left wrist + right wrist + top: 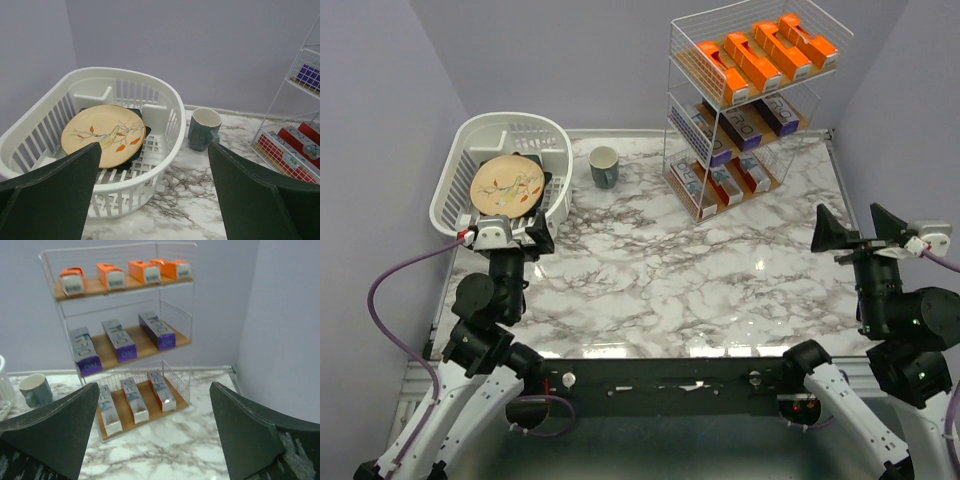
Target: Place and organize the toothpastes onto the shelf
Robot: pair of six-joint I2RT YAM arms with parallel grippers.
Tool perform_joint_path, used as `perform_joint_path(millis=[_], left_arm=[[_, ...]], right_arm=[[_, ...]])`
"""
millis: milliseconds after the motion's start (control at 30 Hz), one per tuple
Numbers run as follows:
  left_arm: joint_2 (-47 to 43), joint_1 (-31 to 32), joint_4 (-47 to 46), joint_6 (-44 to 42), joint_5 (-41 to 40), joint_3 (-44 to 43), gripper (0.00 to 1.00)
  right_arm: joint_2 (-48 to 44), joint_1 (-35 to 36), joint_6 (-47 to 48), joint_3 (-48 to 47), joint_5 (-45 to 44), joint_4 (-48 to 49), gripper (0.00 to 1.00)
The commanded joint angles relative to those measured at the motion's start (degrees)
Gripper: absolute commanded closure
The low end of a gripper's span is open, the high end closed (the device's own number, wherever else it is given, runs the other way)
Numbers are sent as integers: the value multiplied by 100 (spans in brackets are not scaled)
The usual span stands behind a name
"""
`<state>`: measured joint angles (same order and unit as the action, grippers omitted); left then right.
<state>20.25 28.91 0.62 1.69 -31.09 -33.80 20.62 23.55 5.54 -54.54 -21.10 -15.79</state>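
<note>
The white wire shelf (672, 110) (192, 335) stands at the back right of the marble table. Several orange toothpastes (760, 58) (143, 270) lie on its top board. Silver-and-purple boxes (745, 125) (119, 340) fill the middle board, and silver-and-red boxes (725, 182) (134, 400) lie side by side on the bottom board. My right gripper (857, 229) (155, 440) hovers open and empty in front of the shelf, well back from it. Over at the left, my left gripper (510, 230) (152, 200) is open and empty too, by the near rim of the dish basket.
A white plastic dish basket (451, 175) (175, 117) at the back left holds a tan plate (506, 185) (102, 134). A grey-blue mug (604, 167) (202, 129) (36, 389) stands between basket and shelf. Lilac walls close in the table.
</note>
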Motion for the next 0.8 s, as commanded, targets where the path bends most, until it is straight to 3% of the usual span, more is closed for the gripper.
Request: perform_joint_path(millis=[0, 367, 767], left_arm=[[-530, -104, 456, 411, -486, 40, 1], [-1577, -148, 509, 727, -1013, 533, 1], [-1472, -254, 448, 754, -872, 550, 1]], right_arm=[[-1058, 18, -245, 883, -948, -556, 0], [-3151, 18, -861, 2132, -1088, -495, 0], [-3161, 18, -914, 2273, -1300, -407, 0]])
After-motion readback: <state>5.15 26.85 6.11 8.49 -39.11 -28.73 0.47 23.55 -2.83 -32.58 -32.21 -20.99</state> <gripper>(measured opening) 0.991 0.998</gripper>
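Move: From the empty right hand, the row of orange toothpastes on the shelf's top board lies about 34 cm ahead, 10 to the left and roughly level; the purple-ended toothpastes on the middle board sit some 18 cm lower, at 32 ahead and 11 left. From the left hand, that orange row is about 29 ahead, 47 to the right and 10 up, the mug some 32 ahead, 11 right and 28 below, the white basket 24 ahead, 12 left and 25 below. Both empty hands keep withdrawing from the work with fingers wide open: the right sinks about 13 cm through free air, easing back and right some 3 cm, then a little forward again while its fingertips dip slightly, and stops low in front of the shelf. The left draws off about 4 cm back and as much to its left, away from mug and shelf, rolling its left side down some 10 degrees, then comes nearly to rest in front of the basket. ##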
